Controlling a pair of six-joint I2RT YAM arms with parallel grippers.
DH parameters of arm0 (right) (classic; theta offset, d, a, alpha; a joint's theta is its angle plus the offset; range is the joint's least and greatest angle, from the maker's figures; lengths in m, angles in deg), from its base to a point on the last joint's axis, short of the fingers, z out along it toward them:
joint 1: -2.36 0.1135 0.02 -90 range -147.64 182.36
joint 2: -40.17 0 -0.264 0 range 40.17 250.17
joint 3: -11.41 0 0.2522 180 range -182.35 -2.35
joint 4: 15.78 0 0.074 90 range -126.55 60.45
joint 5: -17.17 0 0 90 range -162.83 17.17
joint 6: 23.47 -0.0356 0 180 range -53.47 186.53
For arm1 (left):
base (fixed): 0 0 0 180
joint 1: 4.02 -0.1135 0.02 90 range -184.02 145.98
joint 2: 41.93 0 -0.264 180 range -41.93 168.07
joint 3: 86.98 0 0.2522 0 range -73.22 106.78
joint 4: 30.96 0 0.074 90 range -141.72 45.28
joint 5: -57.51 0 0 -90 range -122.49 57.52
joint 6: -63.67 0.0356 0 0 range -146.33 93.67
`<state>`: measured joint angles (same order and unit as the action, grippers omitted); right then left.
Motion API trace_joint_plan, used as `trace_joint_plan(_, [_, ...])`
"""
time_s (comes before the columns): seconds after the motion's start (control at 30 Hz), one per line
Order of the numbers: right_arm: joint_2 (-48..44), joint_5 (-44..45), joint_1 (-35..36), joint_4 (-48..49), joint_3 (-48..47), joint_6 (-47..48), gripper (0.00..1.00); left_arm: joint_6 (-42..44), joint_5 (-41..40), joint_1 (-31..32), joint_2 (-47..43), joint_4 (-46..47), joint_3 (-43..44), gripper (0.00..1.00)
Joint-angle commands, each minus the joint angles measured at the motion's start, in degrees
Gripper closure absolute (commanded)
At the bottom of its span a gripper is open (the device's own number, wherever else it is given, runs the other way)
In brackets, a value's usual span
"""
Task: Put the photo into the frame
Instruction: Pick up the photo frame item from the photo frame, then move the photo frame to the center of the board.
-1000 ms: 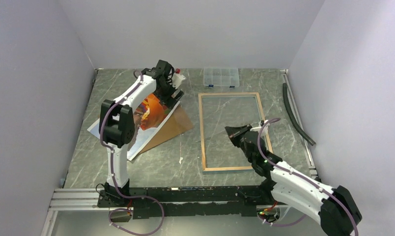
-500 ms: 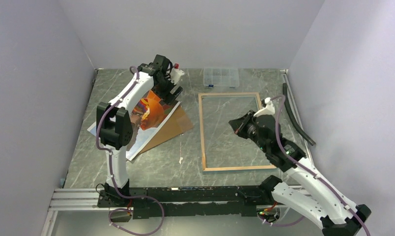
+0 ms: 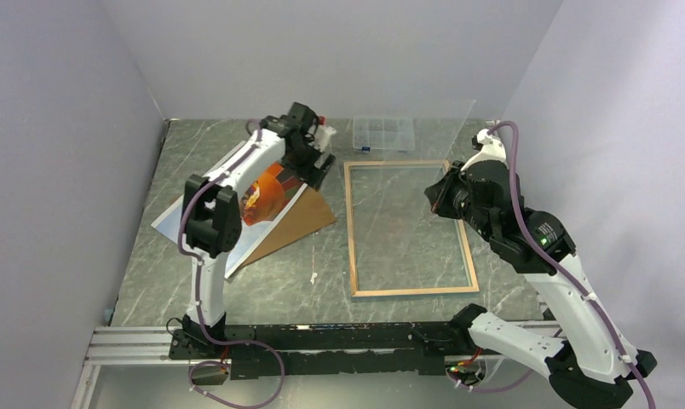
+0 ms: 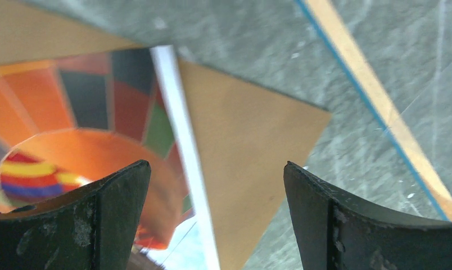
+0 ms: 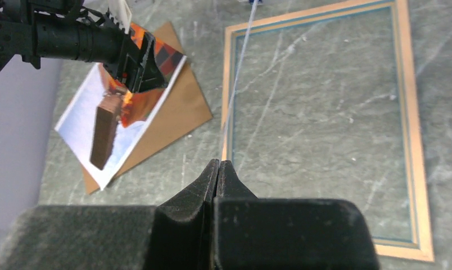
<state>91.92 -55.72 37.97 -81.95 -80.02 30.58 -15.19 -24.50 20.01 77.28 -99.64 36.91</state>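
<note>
The photo (image 3: 267, 194), an orange patchwork balloon print, lies at the left on a brown backing board (image 3: 305, 220). My left gripper (image 3: 313, 166) hangs open just above the photo's right edge (image 4: 173, 107) and the board (image 4: 240, 163), holding nothing between its jaws (image 4: 217, 166). The frame (image 3: 352, 230) lies flat in the middle with its tan side up. My right gripper (image 3: 437, 194) is raised over the frame's right rail and is shut (image 5: 218, 162) on a clear pane (image 5: 239, 73). The pane stands up edge-on from the jaws and shows only faintly in the top view (image 3: 448, 136).
A clear compartment box (image 3: 383, 134) sits at the back behind the frame. A black hose (image 3: 514, 200) runs along the right edge of the table. A small white scrap (image 3: 313, 276) lies in front of the backing board. Walls close in on three sides.
My right arm has risen and swung back and to the right, carrying the clear pane up off the frame. The left gripper has shifted slightly right over the photo's corner.
</note>
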Motion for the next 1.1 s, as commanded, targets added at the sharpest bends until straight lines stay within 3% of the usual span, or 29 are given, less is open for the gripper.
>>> trace_joint_plan(0.0, [-0.06,5.99,-0.45,-5.61,-5.66,2.05,1.00,-3.76,3.28,6.87,3.70,1.65,2.41,0.06])
trace_joint_plan(0.3, [-0.62,10.33,-0.51,-10.43,-11.31,1.96,1.00,-9.95,7.51,11.75,9.02,6.17,2.77,0.06])
trace_joint_plan(0.57, [-0.18,10.41,-0.54,-10.52,-12.30,2.37,1.00,-10.78,5.43,14.86,13.09,7.82,3.51,0.08])
trace_joint_plan(0.83, [0.73,10.33,-0.54,-8.27,-11.43,3.52,1.00,-6.90,-2.00,15.73,12.69,11.00,-2.72,0.32])
trace_joint_plan(1.07, [2.74,9.31,-0.50,-6.22,-12.10,4.74,1.00,-2.79,-7.77,15.65,8.93,13.15,-9.79,0.43])
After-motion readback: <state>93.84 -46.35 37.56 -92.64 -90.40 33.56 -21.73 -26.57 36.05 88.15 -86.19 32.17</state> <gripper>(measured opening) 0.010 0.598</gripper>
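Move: The frame's left bar, for the open left hand, lies about 14 cm to its right, 6 cm back and 11 cm lower. At table level, the brown board's middle is some 13 cm left of this hand and 4 cm back, and the photo's middle 20 cm left and 5 cm back. From the right hand, already holding the clear sheet high, that bar is roughly 14 cm ahead, 11 cm left and 33 cm below. Left hand swings 13 cm right and 10 down, closing around the frame's left bar; right carries sheet rightwards. ##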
